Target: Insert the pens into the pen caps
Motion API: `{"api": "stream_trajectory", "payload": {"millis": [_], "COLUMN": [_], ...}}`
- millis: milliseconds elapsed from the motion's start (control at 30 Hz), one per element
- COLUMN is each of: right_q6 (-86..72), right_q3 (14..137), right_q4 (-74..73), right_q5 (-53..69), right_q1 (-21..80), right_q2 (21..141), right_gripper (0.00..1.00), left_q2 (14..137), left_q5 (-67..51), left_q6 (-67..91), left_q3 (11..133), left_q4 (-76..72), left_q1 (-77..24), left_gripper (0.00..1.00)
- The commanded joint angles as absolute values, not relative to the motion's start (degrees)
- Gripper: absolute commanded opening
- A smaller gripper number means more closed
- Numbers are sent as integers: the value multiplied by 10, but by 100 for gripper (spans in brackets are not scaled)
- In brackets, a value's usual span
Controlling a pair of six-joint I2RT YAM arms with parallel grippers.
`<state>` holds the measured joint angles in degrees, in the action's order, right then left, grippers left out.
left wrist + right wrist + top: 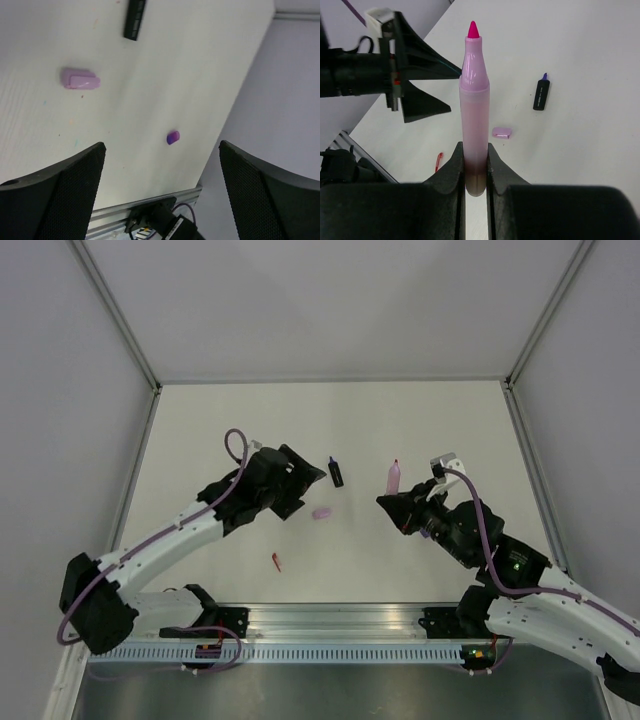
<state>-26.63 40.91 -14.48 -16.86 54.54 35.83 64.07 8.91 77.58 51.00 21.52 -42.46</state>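
My right gripper [475, 150] is shut on the lower end of a pale pink marker [474, 100], which stands upright with its bare magenta tip on top. In the top view the marker [393, 478] rises above that gripper [395, 500]. My left gripper [162, 145] hangs open and empty over the table, left of the marker [310, 490]. A lilac cap with a clip [80, 79] lies flat on the table [322, 512]. A small stubby purple cap [173, 137] lies further right, partly hidden in the top view. A slim red cap [276, 561] lies nearer the rail.
A dark marker with a bare purple tip [337, 472] lies on the table beyond the lilac cap. The aluminium rail [340, 625] with both arm bases runs along the near edge. Grey walls [60, 390] enclose the white table [330, 420] on three sides.
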Motion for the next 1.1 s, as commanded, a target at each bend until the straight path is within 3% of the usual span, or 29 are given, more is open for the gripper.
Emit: {"api": "stream_trajectory", "payload": {"millis": [0, 267, 1067], "right_q6": [-239, -218, -206], "right_q3": [399, 377, 370], "right_q4": [-145, -138, -133], "right_q5": [-199, -200, -172], "right_q1": [547, 547, 546], "right_q2": [340, 332, 332], "right_gripper": [0, 0, 0], "left_q2": [735, 901, 1073], "left_q5": [124, 103, 76], "left_q6": [959, 1130, 1255], "left_q3": [597, 657, 734], "left_q4": [383, 451, 463], "left_q1": [-425, -425, -425], "left_gripper": [97, 83, 78]}}
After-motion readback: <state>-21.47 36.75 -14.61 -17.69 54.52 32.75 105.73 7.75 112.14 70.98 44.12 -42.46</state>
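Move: The pink cap lies on the table almost straight under the left hand, roughly 20 cm below it, about 1 cm ahead and 2 cm to its right. Some 9 cm farther out than the cap and 3 cm to its right is the black marker; the red pen lies around 11 cm nearer the base than the cap and 10 cm to its left. From the right hand, the cap is about 8 cm ahead, 14 cm to the left and 27 cm down. Empty and wide open, the left hand drops about 17 cm towards the pink cap, fast at first and then easing into a slow sink, while the wrist tips its fingers down by some 40 degrees and swings counter-clockwise until they point nearly straight at the table; the fingers draw in a little but stay well apart, not yet touching the cap. The right hand keeps its grip on the upright pink pen, settling only slightly lower and to its right. ##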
